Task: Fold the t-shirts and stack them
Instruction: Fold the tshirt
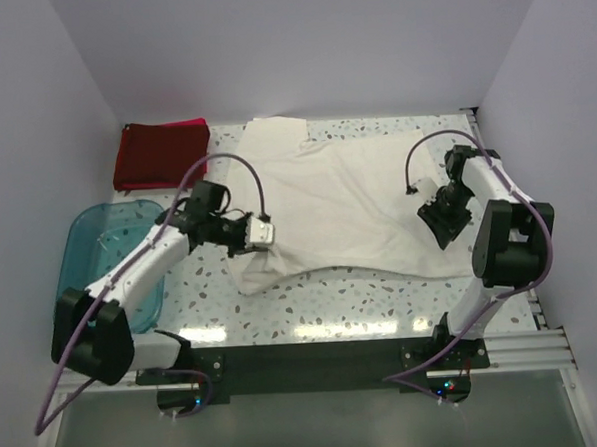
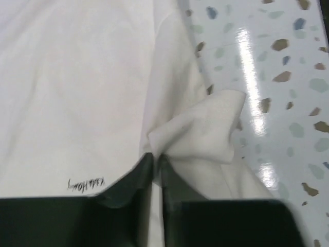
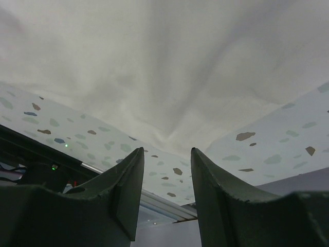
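Observation:
A cream-white t-shirt lies spread across the middle of the table, with lettering showing. My left gripper is at its near-left edge. In the left wrist view the jaws are shut on a pinched fold of that shirt, and the left gripper has cloth bunched just ahead of its tips. My right gripper hovers over the shirt's right side. It stands open with nothing between its fingers, and a point of the shirt's edge lies just ahead. A folded dark red t-shirt rests on a pink one at the back left.
A translucent teal tub sits at the left, under the left arm. Speckled tabletop shows in front of the shirt. White walls close in the back and sides. A metal rail runs along the table's near edge.

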`<act>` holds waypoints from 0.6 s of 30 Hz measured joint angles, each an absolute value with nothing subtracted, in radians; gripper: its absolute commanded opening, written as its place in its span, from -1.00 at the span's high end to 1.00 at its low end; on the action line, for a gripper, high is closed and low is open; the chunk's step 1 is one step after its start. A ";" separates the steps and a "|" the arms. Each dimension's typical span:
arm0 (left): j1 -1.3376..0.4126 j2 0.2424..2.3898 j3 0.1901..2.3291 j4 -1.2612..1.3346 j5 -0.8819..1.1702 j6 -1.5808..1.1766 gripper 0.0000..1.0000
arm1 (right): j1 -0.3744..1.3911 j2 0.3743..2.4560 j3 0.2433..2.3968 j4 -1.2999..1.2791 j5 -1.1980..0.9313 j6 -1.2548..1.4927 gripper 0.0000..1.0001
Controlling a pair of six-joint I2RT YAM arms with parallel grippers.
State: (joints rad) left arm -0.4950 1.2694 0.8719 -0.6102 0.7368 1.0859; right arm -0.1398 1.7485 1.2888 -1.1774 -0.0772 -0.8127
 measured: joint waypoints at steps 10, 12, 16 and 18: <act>0.096 1.664 1.124 -0.643 0.925 0.949 -0.21 | -0.148 1.800 1.380 -1.213 -0.082 -0.823 0.09; 0.116 1.653 1.143 -0.646 0.935 0.930 -0.21 | -0.156 1.800 1.391 -1.225 -0.086 -0.835 0.09; 0.041 1.599 1.159 -0.665 0.921 0.927 -0.11 | -0.182 1.797 1.406 -1.269 -0.099 -0.869 0.12; -0.053 1.576 1.155 -0.667 0.881 0.924 -0.14 | -0.197 1.791 1.406 -1.289 -0.100 -0.888 0.12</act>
State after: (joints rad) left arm -0.0532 1.5757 1.1545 -0.6674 0.8814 0.9241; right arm -0.1970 1.7912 1.4059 -1.2892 -0.0998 -0.8875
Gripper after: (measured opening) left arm 0.561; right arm 0.443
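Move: The left fingers are shut on the near left part of the t-shirt, which is still in the air. The shirt's printed lettering lies about 8 cm ahead of that hand, 3 cm to its left and 12 cm below, and the shirt's near left corner about 8 cm back and 5 cm left. The dark red box is some 30 cm ahead and 26 cm left, the blue tray level and about 37 cm left. From the idle right hand the lettering is about 7 cm ahead, 48 cm left. The left hand goes on with its fast forward fling of the held t-shirt and opens right away to a bit over half, letting the cloth go as it sweeps some 14 cm forward and as far left, towards the shirt's left edge, turning counter-clockwise about 35 degrees. It dips a couple of centimetres on the way, then swings back about 5 cm to the right and rises slightly, fingers staying open and clear above the cloth. ##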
